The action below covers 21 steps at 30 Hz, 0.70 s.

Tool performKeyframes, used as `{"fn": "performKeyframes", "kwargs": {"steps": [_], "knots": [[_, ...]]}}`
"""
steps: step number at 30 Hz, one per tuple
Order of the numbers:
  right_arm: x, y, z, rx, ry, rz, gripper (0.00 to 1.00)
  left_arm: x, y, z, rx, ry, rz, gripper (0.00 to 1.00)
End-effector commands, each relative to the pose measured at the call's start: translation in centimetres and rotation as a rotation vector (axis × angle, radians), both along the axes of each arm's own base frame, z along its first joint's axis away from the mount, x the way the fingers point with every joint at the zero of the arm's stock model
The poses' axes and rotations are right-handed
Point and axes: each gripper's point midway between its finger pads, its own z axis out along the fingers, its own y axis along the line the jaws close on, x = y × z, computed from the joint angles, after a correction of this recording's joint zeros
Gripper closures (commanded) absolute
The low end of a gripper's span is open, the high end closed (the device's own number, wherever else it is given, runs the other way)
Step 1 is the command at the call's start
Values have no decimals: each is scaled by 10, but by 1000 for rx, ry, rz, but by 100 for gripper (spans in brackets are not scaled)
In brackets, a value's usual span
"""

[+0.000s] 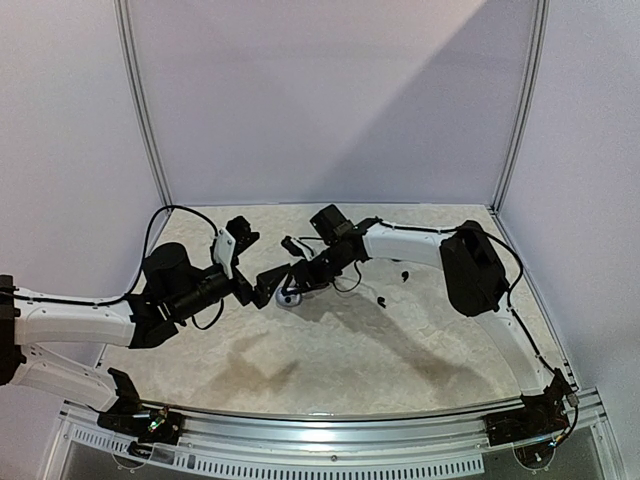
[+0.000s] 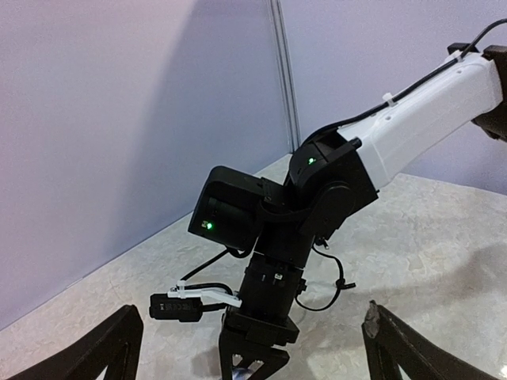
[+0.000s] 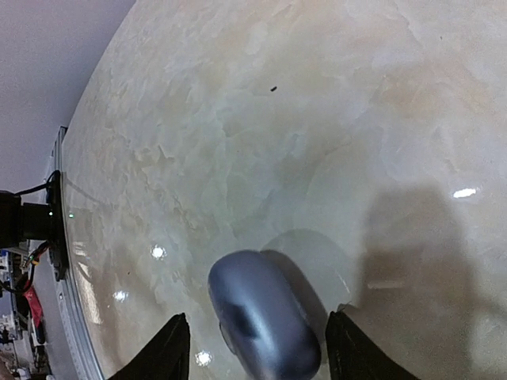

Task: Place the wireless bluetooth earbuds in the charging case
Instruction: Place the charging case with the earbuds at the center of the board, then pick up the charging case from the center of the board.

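Note:
A bluish-silver rounded charging case [image 3: 261, 317] rests on the marble tabletop. My right gripper [image 3: 255, 317] points down over it, open, one finger on each side with a gap to the case. A pale round shape [image 3: 321, 253] sits just behind the case; I cannot tell whether it is the lid. From above, the case [image 1: 289, 299] shows under the right gripper [image 1: 293, 288]. Two tiny black bits [image 1: 404, 272] [image 1: 382, 301], possibly earbuds, lie to the right. My left gripper [image 2: 253, 348] is wide open and empty, facing the right gripper from the left [image 1: 265, 287].
The two wrists nearly meet at the table's middle. The right arm's elbow [image 1: 472, 268] hangs over the right side. Pale walls and metal posts [image 1: 143, 110] close the back and sides. The front rail [image 1: 330, 420] runs along the near edge.

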Motion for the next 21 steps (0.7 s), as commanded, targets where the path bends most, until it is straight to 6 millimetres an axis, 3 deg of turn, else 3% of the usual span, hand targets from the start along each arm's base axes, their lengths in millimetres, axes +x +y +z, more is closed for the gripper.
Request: {"fn": "performKeyframes", "kwargs": {"steps": [1, 4, 6, 9, 11, 12, 13, 15, 18, 21], "knots": [[14, -9, 6, -32, -39, -23, 30, -5, -2, 0, 1, -4, -12, 1], [19, -11, 31, -10, -121, 17, 18, -4, -2, -1, 6, -6, -12, 1], [24, -16, 55, 10, -181, 40, 3, -5, -2, -1, 9, -8, -13, 1], [37, -33, 103, 36, -334, 79, 1, -5, -2, 0, 9, -10, -13, 1], [52, -56, 129, -14, -477, 84, 1, -6, -2, 0, 11, -10, -16, 1], [64, -74, 146, -65, -561, 50, 1, -6, -2, 0, 13, -11, -18, 1], [79, -95, 150, -143, -633, 18, 1, -6, -2, -1, 15, -11, -18, 1], [117, -152, 164, -351, -785, -120, 1, -7, -1, -1, 13, -11, -17, 1], [150, -245, 156, -632, -814, -263, 1, -9, -3, -1, 12, -14, -32, 1], [167, -347, 140, -819, -633, -441, 1, -15, -7, -2, 16, -12, -77, 1]]}}
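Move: The blue charging case with the earbuds lies on the board right at the right hand, between its half-open fingertips, its middle about 1 cm below the hand point. From that hand one black earbud lies about 24 cm to the right and nearly level, another some 30 cm right and 7 cm farther out, and the black case, hidden by the arm, about 30 cm right and 15 cm out. From the left hand the charging case is about 8 cm ahead, 4 cm right and 21 cm below. The right hand's fingers, already parted about halfway around the charging case, spread to fully open and clear it while the hand eases a couple of centimetres to the right and forward, almost level. Then it speeds up and sweeps right, up and forward, away from the charging case and towards the black case's side of the board, roughly 20 cm right, 19 cm up and 14 cm out, the wrist turning some 50 degrees so that the fingers swing from pointing left to forward-left, still slanting down. ##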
